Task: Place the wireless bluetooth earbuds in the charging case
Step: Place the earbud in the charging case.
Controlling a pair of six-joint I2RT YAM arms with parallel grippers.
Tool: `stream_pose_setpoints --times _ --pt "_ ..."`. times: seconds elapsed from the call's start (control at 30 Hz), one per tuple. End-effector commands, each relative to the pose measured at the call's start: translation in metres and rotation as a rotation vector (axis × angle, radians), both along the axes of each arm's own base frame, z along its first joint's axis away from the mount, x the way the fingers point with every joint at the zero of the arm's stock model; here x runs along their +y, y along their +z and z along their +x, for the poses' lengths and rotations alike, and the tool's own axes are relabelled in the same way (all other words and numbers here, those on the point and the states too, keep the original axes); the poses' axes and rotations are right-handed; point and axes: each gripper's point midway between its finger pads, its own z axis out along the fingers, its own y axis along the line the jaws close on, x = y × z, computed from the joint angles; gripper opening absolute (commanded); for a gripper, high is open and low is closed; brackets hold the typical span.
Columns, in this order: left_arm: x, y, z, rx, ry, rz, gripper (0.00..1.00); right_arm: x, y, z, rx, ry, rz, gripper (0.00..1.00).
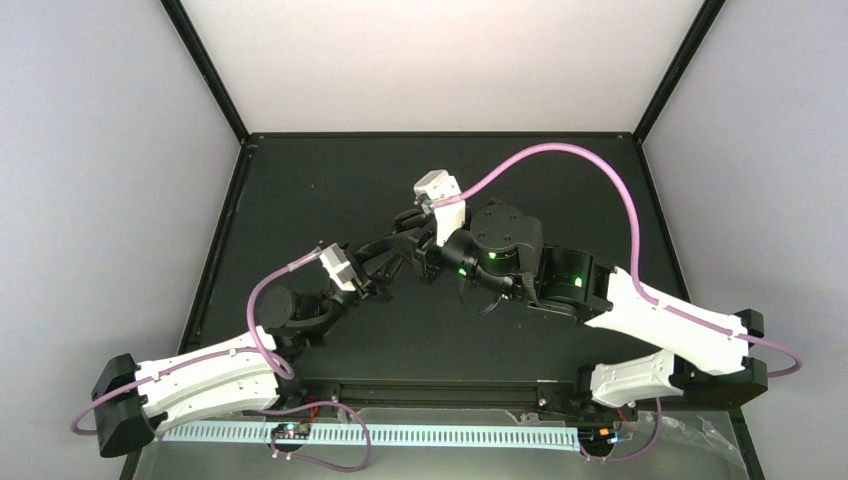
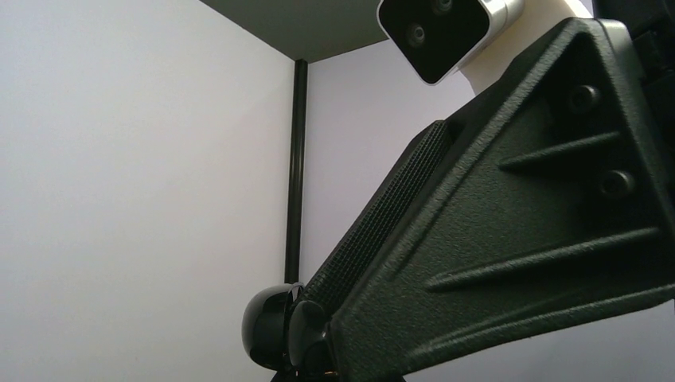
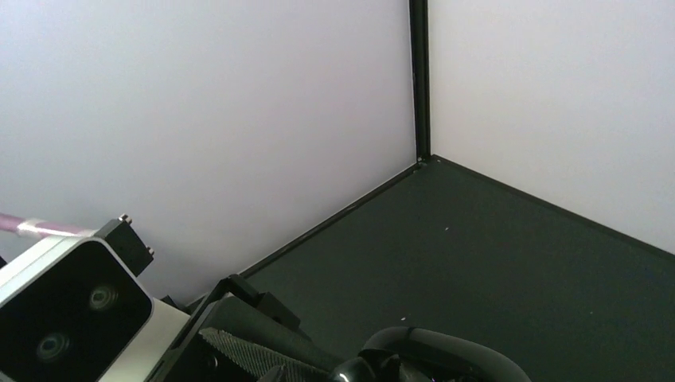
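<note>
Both arms meet over the middle of the black table (image 1: pixel 330 190). My left gripper (image 1: pixel 395 262) and right gripper (image 1: pixel 425 262) are tip to tip there. In the left wrist view a small glossy black rounded shell (image 2: pixel 267 326) with a seam sits at my left jaws, which are shut on it; it looks like the charging case. The right wrist view shows the same glossy black shell (image 3: pixel 446 350) as an open rim at the bottom edge. A textured right finger (image 2: pixel 509 231) fills the left wrist view. The earbuds are hidden. Whether the right jaws are open does not show.
The white walls meet at a black corner post (image 3: pixel 419 79) beyond the table's far edge. The right wrist camera (image 2: pixel 442 32) hangs just above the left gripper, and the left wrist camera (image 3: pixel 72 310) sits beside the right one. Pink cables (image 1: pixel 560 155) loop over the table.
</note>
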Motion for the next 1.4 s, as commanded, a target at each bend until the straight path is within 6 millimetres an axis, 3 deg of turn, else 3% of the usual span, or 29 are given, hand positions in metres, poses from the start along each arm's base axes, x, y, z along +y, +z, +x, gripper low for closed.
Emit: stream_pose_setpoints --times 0.0,0.3,0.5,0.8,1.07,1.37 --pt "0.007 0.014 -0.002 -0.025 0.013 -0.047 0.02 -0.010 0.011 0.001 0.001 -0.023 0.009 0.38" --pt "0.005 0.011 0.002 -0.006 0.022 -0.042 0.02 -0.029 0.024 -0.001 0.000 -0.050 0.042 0.56" --pt "0.005 0.010 0.005 0.004 0.036 -0.040 0.02 -0.052 0.041 -0.006 -0.014 -0.062 0.085 0.67" --pt "0.005 0.018 0.006 -0.014 0.054 -0.048 0.02 -0.078 0.044 0.010 -0.042 -0.202 0.042 0.78" --pt "0.009 0.020 0.013 -0.029 0.121 -0.033 0.02 -0.077 0.036 0.025 -0.023 -0.300 -0.052 0.89" --pt "0.007 0.019 0.015 -0.038 0.140 -0.017 0.01 -0.065 0.033 0.030 -0.008 -0.284 -0.060 0.91"
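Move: The earbud just set in the near-left end of the charging case lies practically at the right hand's fingertips, about 1 cm below its hand point. The case's middle is level ahead and some 2 cm right and 2 cm down; the other earbud is about 3 cm right and 1 cm down, and the open lid 3 cm ahead and 1 cm right. From the left hand, still gripping the case, that earbud is roughly 1 cm ahead, straight in line sideways, and 3 cm up. The right fingers, already loosened around the earbud, spread nearly wide and come free of it, the hand drawing off to the right by about 7 cm and up about 4 cm, away from the charging case. It then swings forward some 3 cm, sinking slightly and turning about 15 degrees clockwise, while the left hand keeps its grip on the case and eases it about 2 cm forward with a slight counter-clockwise turn. ##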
